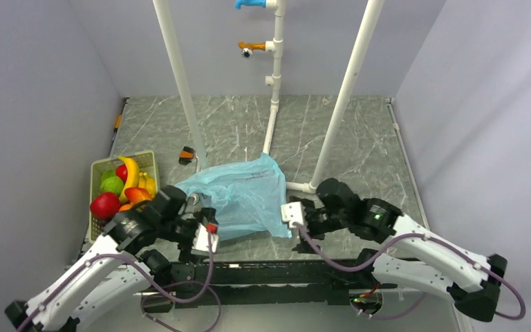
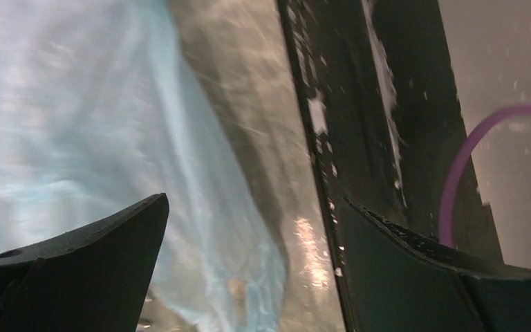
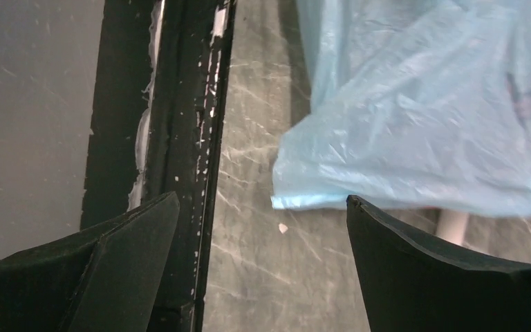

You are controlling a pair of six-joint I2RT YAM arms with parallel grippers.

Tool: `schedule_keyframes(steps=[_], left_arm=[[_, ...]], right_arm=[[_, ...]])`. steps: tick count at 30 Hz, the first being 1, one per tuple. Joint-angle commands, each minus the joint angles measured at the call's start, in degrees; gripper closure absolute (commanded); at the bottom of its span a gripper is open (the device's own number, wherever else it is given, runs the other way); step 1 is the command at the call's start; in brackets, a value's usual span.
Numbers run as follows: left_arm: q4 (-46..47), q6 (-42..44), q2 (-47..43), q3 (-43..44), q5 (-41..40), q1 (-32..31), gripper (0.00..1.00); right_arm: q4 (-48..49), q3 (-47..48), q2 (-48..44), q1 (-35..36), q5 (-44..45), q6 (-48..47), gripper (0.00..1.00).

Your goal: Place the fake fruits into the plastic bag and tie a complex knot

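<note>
The light-blue plastic bag (image 1: 245, 194) lies flat and crumpled in the middle of the marble table. The fake fruits (image 1: 121, 188) sit piled in a green basket (image 1: 148, 158) at the left: a red one, a green one, bananas and orange pieces. My left gripper (image 1: 205, 236) hovers at the bag's near-left edge, open and empty; in its wrist view the bag (image 2: 97, 131) fills the left side between and beyond the gripper (image 2: 252, 207). At the bag's near-right corner, my right gripper (image 1: 292, 213) is open and empty, the bag corner (image 3: 415, 124) just ahead of the gripper (image 3: 263, 200). No knot is in view.
White pipe posts (image 1: 180, 83) (image 1: 349, 90) rise behind the bag, and a middle pipe (image 1: 274, 76) carries blue and orange taps. A small orange-black object (image 1: 188, 155) lies by the left post. A black rail (image 1: 269, 273) runs along the table's near edge. Grey walls close both sides.
</note>
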Motion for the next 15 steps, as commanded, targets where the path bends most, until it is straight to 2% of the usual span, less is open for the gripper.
schedule_keyframes(steps=[1,5,8,13,15], left_arm=[[8.19,-0.9,3.33,-7.49,-17.34,-9.49,0.01],[15.53,-1.66,5.56,-10.96,-23.68,-11.11,0.01],[15.11,-0.58,8.65,-11.44,-25.13,-11.48,0.01],[17.13,-0.08,8.53,-13.85,-25.35,-11.61,0.01],[17.57,1.11,8.41,-15.11,-25.81,-11.72,0.01]], right_arm=[[14.61,-4.4,2.12,5.61,3.94,-5.05,0.04],[24.37,-12.07,2.02,7.91,7.17,-9.71,0.02],[26.99,-15.07,3.53,9.42,8.23,-10.62,0.02],[40.06,-24.24,4.02,13.51,20.39,-14.48,0.02],[45.01,-26.39,5.85,14.13,25.54,-15.27,0.06]])
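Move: Ahead and to the right of the left hand, the plastic bag's near-left corner lies about 2 cm farther out, 5 cm to the right and 14 cm below. From that hand the fruit basket stands some 27 cm left and 14 cm ahead, the wrench about 3 cm left and 13 cm ahead. For the right hand, the bag's near-right corner is roughly 2 cm ahead, 6 cm left and 14 cm down; the white pipe corner is 3 cm right and 19 cm ahead. Sinking together towards the bag's near corners, both open hands go down about 10 cm. The left drops fast, then slows while easing some 4 cm forward, its fingers tipping about 20 degrees more steeply down; the right sinks steadily, drifts 3 cm inward to its left and rolls some 20 degrees, forward side up. Both grippers stay wide open. ##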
